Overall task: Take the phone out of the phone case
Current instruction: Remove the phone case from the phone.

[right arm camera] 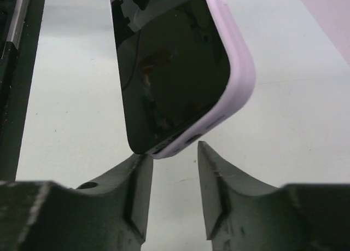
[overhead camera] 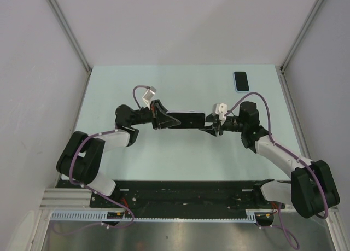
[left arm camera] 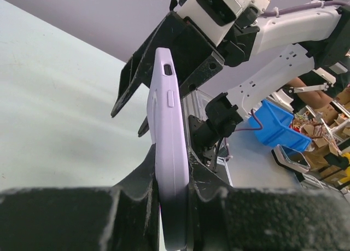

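A phone [right arm camera: 169, 70] with a black screen sits in a lilac phone case [right arm camera: 238, 70] and is held in the air over the middle of the table [overhead camera: 164, 87]. My left gripper [left arm camera: 172, 152] is shut on one end of the case [left arm camera: 167, 120], pressing on its two broad faces. My right gripper [right arm camera: 174, 152] faces the other end, open, with its fingertips just short of the case's bottom edge; the left fingertip [right arm camera: 143, 161] is at the phone's corner. From above, the phone [overhead camera: 188, 120] spans the gap between the left gripper [overhead camera: 164, 120] and the right gripper [overhead camera: 210, 128].
A second phone [overhead camera: 241, 81] in a light case lies flat at the back right of the table. White enclosure walls stand on three sides. A blue bin [left arm camera: 279, 125] shows beyond the table in the left wrist view.
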Robot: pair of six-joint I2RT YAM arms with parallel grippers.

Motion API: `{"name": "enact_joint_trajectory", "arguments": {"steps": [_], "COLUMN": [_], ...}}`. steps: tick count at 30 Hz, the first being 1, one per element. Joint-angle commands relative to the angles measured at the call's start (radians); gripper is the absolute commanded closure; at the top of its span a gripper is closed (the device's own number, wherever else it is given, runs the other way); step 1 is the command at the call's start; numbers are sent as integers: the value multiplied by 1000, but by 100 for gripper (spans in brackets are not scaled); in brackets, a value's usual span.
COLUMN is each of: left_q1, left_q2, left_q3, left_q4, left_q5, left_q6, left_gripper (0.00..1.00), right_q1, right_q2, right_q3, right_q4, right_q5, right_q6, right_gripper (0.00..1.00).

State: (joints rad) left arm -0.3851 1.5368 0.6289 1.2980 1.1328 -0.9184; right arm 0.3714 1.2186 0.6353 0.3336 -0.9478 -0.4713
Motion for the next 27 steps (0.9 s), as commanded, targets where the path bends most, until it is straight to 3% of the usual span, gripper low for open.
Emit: {"name": "enact_joint_trajectory", "arguments": {"steps": [1,5,9,12,15,18,23,27], "left_q1": [-23,28,51,69,83,100,115,114], "left_q2": [-47,-35,-44,-59,-67,-79,-86,-69], "left_q3": [-6,-20,-37,-51,-61,-69,-75,-72], "left_q4": [353,354,354,353,354,354,354,354], "left_q5": [193,147,104,61,27,-10,-65,-77], "left_q6": [-134,-122,-96,-79,-48,-19,4,1], "left_gripper": [100,100,100,100,100,100,100,100], "right_q1": [-43,-72,-127,-149,-155,-167,-178,-161], "right_q2": [-24,-37,-31,-34,-36,-16,35,96], "right_q3": [32,35,44,44,44,44,44,29], "right_q4": [119,117,197,228,248,341,577,771], "right_q5": [57,-20,-127,-189,-128,-44,56,142], "right_q6": [-35,3,237,293,339,494,916,1140], "right_gripper": [54,43,41,41,41,42,43,44]}}
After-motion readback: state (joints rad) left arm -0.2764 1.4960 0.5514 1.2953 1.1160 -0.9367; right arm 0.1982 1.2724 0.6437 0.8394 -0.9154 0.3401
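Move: The left hand still grips the phone in its case near its left end. The phone's middle lies about 4 cm to that hand's right, level with it fore-and-aft and in height. From the right hand, whose fingers are already parted at the case's free end, the phone's middle is roughly 8 cm left, 1 cm ahead and 2 cm higher. The other phone lies on the table some 26 cm ahead of the right hand, 20 cm right and 15 cm lower. Up, forward and to the right goes the right hand, about 9 cm in all and away from the case's free end, its fingers opening wider while it tilts its tips upward and rolls, some 30 degrees altogether. The left hand keeps its grip on the phone, eases back and down about 2 cm, then draws left and forward again, finishing about 3 cm to the left and turning slightly counter-clockwise. ##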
